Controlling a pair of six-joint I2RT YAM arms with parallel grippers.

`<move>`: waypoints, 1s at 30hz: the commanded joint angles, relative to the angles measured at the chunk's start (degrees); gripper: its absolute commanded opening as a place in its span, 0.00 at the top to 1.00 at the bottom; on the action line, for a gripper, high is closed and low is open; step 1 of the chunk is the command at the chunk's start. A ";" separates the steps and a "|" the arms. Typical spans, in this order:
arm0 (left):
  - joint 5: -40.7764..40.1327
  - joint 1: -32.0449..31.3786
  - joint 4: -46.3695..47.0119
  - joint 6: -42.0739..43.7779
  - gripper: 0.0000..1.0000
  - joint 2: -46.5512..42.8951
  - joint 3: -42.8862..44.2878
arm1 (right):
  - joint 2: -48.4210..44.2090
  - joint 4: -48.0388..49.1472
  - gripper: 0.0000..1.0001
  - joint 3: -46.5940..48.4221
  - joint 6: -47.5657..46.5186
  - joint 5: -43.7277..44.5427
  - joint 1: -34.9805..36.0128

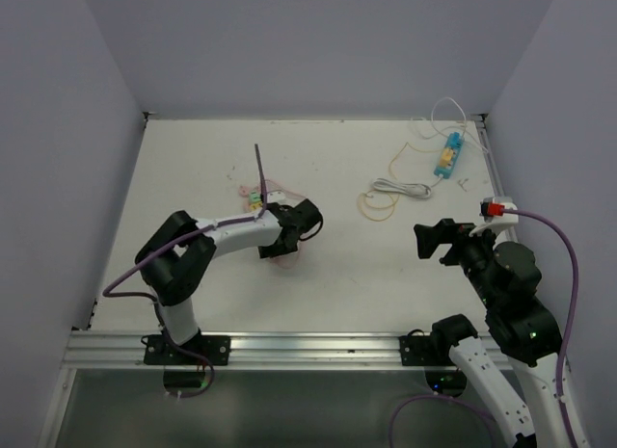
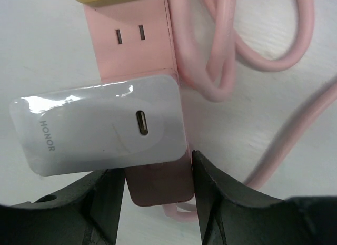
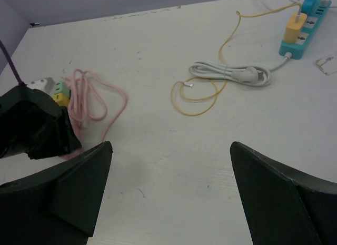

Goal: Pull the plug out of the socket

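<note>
A white HONOR plug (image 2: 100,129) sits in a pink socket strip (image 2: 131,50) lying flat on the table. In the left wrist view my left gripper (image 2: 158,189) is shut on the strip's near end, one dark finger (image 2: 216,197) against each side, just below the plug. The strip's pink cable (image 2: 210,55) loops to the right. From above, the left gripper (image 1: 287,234) points down over the strip at table centre-left. My right gripper (image 3: 171,150) hangs open over bare table, well right of the strip, with nothing between its fingers; the top view shows this right gripper (image 1: 431,238) too.
A blue power strip (image 1: 446,155) with a yellow plug lies at the back right. A coiled white cable (image 1: 400,188) and a thin yellow wire (image 1: 378,205) lie beside it. Green and yellow adapters (image 3: 62,92) sit on the pink strip. Walls close three sides.
</note>
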 commanded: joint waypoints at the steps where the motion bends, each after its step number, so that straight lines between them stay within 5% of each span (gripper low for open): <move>1: 4.13 -7.40 1.34 7.04 0.61 3.22 5.50 | -0.40 -0.01 0.01 1.67 -1.04 -0.24 0.15; 10: 4.92 -15.93 6.87 17.33 0.38 1.48 4.46 | -0.05 -1.42 0.01 2.37 -1.30 -0.50 0.15; 16: 5.79 -16.02 10.21 19.70 0.00 -6.69 2.00 | 0.65 -0.98 0.01 2.11 -0.34 -2.17 0.15; 30: 1.84 -15.15 6.09 14.87 0.00 -23.13 1.47 | 13.82 2.61 0.01 -2.35 3.43 -19.39 0.15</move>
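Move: The left gripper already holds the near end of the pink socket at table level; the bare spot to take that end to lies about 10 cm right and 5 cm back. The white plug sits some 5 cm ahead and 2 cm left, the yellow block about 12 cm ahead and 5 cm left, the pink cord bundle roughly 10 cm ahead and 1 cm right. From the right hand, that spot is about 22 cm left, 2 cm ahead and 26 cm below. Bring the left gripper on to the right about 10 cm and back 5 cm, low over the table, dragging the socket by its near end and swinging it some 30 degrees clockwise. Open the fingers wide to let go, then lift straight off, tilting the wrist a little. Late on, ease the open right hand left and down towards the socket, tipping its fingers downward. ##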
